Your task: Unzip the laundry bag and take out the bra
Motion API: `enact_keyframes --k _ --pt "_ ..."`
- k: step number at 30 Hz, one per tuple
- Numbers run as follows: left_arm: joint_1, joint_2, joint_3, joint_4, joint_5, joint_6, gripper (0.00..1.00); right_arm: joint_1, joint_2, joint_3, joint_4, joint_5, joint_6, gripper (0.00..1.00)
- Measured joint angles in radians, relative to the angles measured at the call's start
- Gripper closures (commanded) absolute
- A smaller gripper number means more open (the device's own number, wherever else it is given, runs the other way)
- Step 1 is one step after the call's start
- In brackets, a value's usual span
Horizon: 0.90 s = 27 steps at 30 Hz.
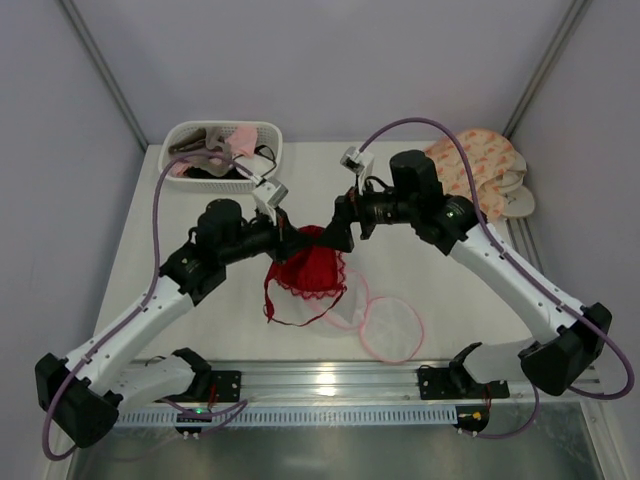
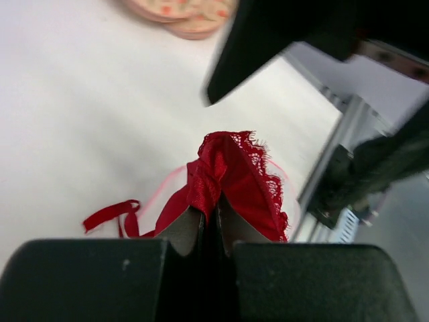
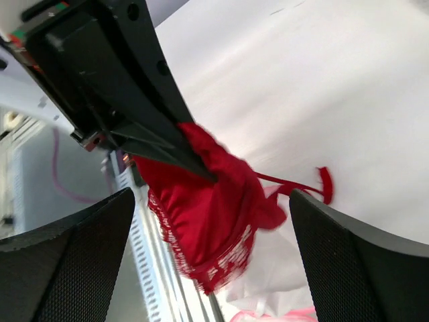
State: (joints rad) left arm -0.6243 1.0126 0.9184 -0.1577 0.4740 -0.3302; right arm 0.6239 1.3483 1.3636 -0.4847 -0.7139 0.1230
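Observation:
The red lace bra (image 1: 312,268) hangs above the table centre, its strap trailing down to the left. My left gripper (image 1: 290,238) is shut on the bra's top fold; the left wrist view shows the fingertips pinching the red satin (image 2: 213,201). My right gripper (image 1: 340,232) stands open just right of it, its fingers (image 3: 80,255) spread wide on either side of the bra (image 3: 214,215) and apart from it. The laundry bag (image 1: 392,330), white mesh with a pink rim, lies unzipped and splayed flat on the table below the bra (image 3: 281,295).
A white basket (image 1: 275,150) with pink and grey items stands at the back left. A peach orange-patterned fabric piece (image 1: 480,165) lies at the back right. An aluminium rail (image 1: 330,385) runs along the near edge between the arm bases.

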Motion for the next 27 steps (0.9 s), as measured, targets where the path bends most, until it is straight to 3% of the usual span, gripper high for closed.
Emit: enact_keyframes --k 3,9,13,20,27 --pt "0.029 0.074 0.06 -0.032 -0.157 -0.003 1.0 -0.006 -0.088 -0.026 0.013 0.164 0.038 0.01" --pt "0.183 0.327 0.291 -0.046 -0.315 -0.028 1.0 -0.025 -0.331 -0.091 0.032 0.42 0.088 0.01" --pt "0.321 0.546 0.518 -0.047 -0.349 -0.062 1.0 -0.025 -0.422 -0.177 0.055 0.459 0.118 0.0" --pt "0.516 0.964 1.059 -0.047 -0.339 -0.127 1.0 -0.025 -0.546 -0.484 0.034 0.475 0.169 0.01" --pt "0.6 1.112 1.211 0.159 -0.407 -0.219 0.94 -0.025 -0.554 -0.563 0.013 0.494 0.175 0.01"
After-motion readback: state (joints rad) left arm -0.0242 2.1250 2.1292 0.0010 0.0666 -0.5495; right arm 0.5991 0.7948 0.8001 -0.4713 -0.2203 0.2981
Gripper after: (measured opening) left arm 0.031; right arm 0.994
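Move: The red bra already hangs from the left fingers, its middle about 8 cm below them and some 3 cm nearer the base. The white basket of clothes lies about 44 cm ahead of the left hand, 26 cm to its left and 23 cm lower. From the open right hand, the unzipped laundry bag is some 4 cm back, 7 cm right and 29 cm down; the bra's middle is about 5 cm left, 4 cm back and 10 cm below. The bra, still pinched in the left fingers, is swept fast towards and over the basket, roughly 43 cm forward and 22 cm left, climbing some 8 cm mostly late on, while the wrist swings about 60 degrees counter-clockwise to point forward. The right hand, already open and empty, backs away rightward about 11 cm, rising first and then sinking towards the laundry bag, turning some 30 degrees clockwise. ##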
